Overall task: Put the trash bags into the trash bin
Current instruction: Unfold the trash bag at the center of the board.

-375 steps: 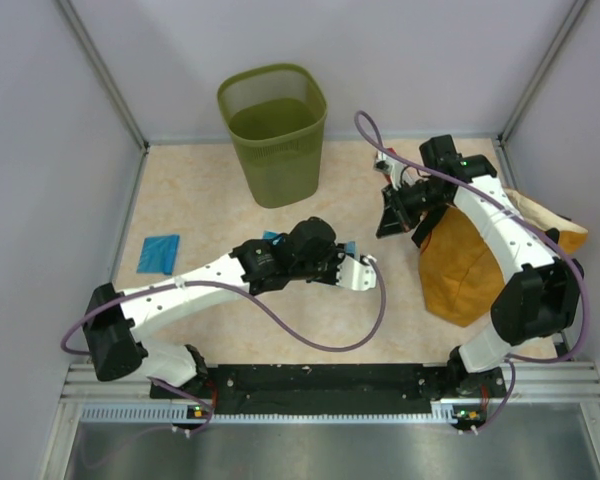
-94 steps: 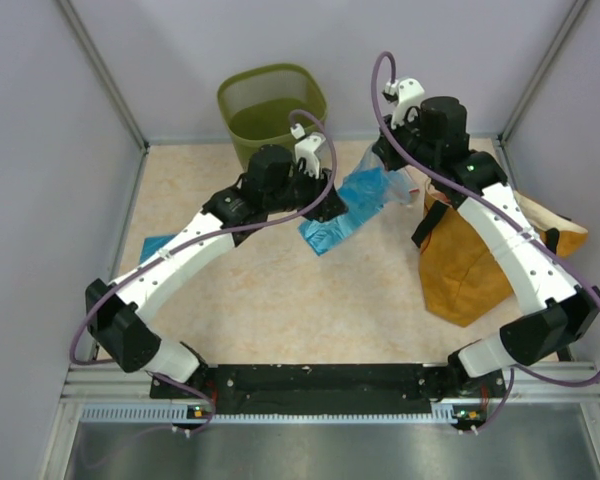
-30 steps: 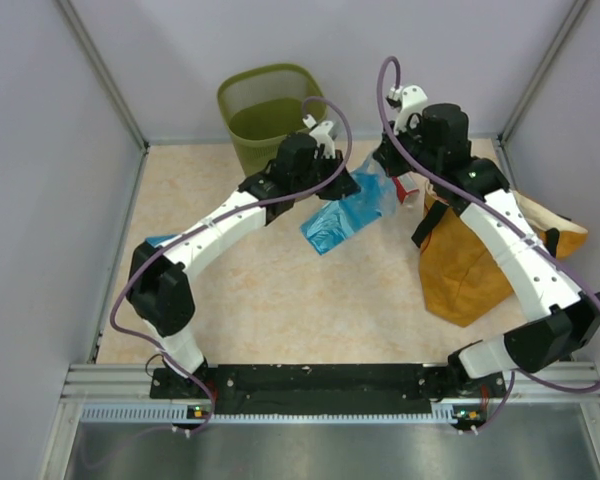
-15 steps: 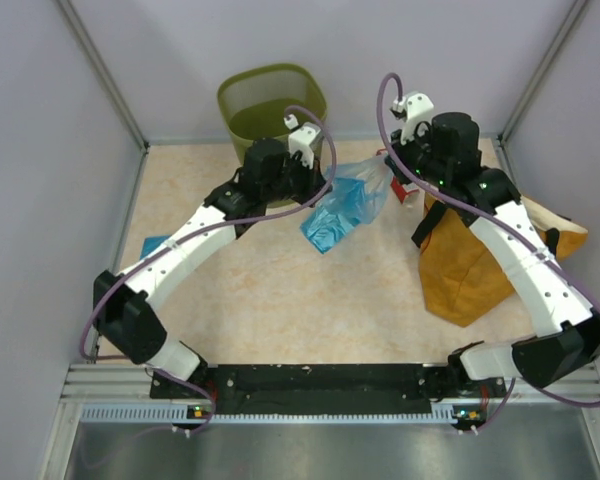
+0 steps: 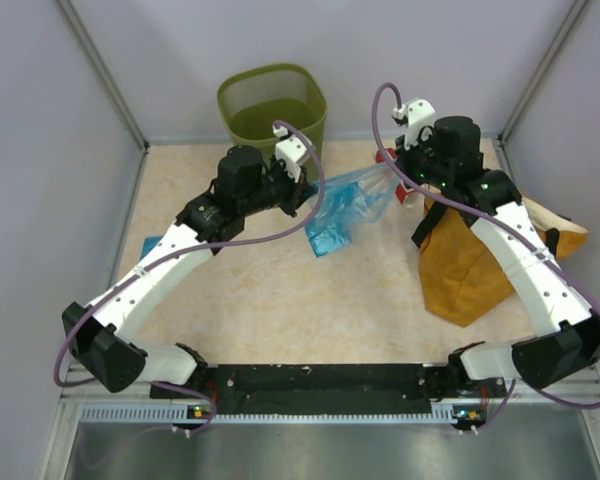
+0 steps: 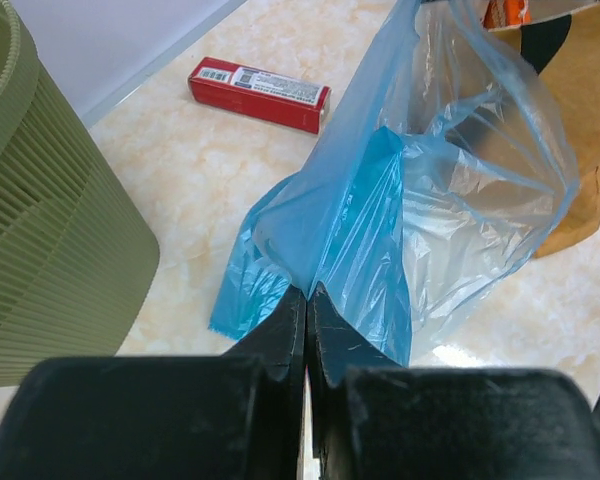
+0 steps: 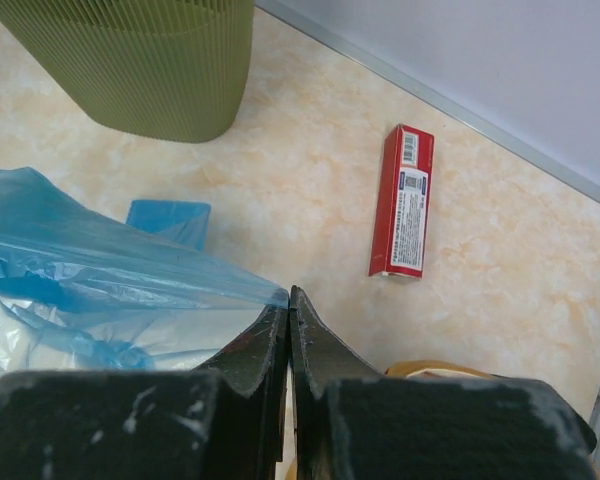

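Observation:
A big crinkly light-blue trash bag (image 5: 345,208) hangs stretched between both grippers above the floor. My left gripper (image 5: 312,192) is shut on one edge of its film (image 6: 307,292); the bag (image 6: 420,210) billows out ahead of the closed jaws. My right gripper (image 5: 392,172) is shut on the opposite edge (image 7: 289,292), with the film (image 7: 90,290) running off to the left. The olive mesh trash bin (image 5: 272,112) stands at the back, just behind the left gripper, and shows as a ribbed wall (image 6: 50,220) (image 7: 140,60). A small folded blue bag (image 5: 150,243) lies at far left.
A mustard-orange sack (image 5: 470,262) with black handles stands under the right arm. A flat red box (image 6: 260,92) (image 7: 404,200) lies on the floor by the back wall. Metal frame posts and grey walls close in the sides and back.
The left gripper closed on the bag's edge and drew back to the left, pulling the bag taut between the grippers. The right gripper stayed shut on its edge, shifting slightly.

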### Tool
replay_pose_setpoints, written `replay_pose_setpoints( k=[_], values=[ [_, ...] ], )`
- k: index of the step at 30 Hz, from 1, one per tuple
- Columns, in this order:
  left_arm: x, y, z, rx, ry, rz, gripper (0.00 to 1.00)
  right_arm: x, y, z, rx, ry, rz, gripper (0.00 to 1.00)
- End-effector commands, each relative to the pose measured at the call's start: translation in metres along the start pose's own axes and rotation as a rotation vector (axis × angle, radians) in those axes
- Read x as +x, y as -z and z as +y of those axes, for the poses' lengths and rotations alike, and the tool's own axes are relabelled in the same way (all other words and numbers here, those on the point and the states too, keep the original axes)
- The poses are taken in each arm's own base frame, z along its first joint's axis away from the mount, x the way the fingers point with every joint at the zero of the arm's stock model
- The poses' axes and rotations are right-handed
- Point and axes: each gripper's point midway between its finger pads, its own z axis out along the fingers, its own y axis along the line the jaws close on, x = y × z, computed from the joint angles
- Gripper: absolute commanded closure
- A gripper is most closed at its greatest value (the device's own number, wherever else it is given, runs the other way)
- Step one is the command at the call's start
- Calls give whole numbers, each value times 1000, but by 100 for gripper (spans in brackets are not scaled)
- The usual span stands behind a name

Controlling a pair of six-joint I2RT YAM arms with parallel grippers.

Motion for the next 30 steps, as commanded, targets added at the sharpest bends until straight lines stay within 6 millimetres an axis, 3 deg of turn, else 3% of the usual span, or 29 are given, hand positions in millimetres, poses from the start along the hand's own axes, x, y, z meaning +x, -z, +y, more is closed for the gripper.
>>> replay_pose_setpoints(
  k=[1,15,20,22,26,27,30],
  values=[
    [-6,20,6,-41,-75,-19,100,-8,16,-20,69,20,-39,100],
    [-11,43,37,-220,-184,9,100,-2,28,-45,158,48,-29,100],
    [-12,44,36,-210,-195,12,100,-9,36,-45,154,58,-53,100],
    [-16,43,31,-191,-186,-10,100,-10,37,-29,71,51,-68,100],
    [-27,41,18,-118,-192,-49,100,-8,36,29,-250,10,-77,98],
    [-29,40,15,-98,-201,-50,100,-7,37,40,-319,0,-79,81],
    [-35,41,5,-40,-226,-62,100,-6,37,70,-503,4,-90,53]
  ],
)
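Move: The blue trash bag hangs stretched between my shut grippers: its middle is about 7 cm right of my left hand, level with it fore and aft, and roughly 8 cm below. From my right hand that middle lies some 10 cm left, 5 cm back and 8 cm down. The bin stands about 18 cm ahead and 10 cm left of my left hand; the red box lies roughly 17 cm ahead and 6 cm right of my right hand, on the table. I draw the bag's rim apart: my left hand keeps its pinch and goes about 5 cm left, rolling some 10 degrees so its left side rises, then eases back 1 cm. My right hand pulls about 4 cm right, slowly and then quicker, rising slightly, then swings back left and 3 cm towards my base, turning counter-clockwise as its fingers part by a third; it no longer touches the bag. ##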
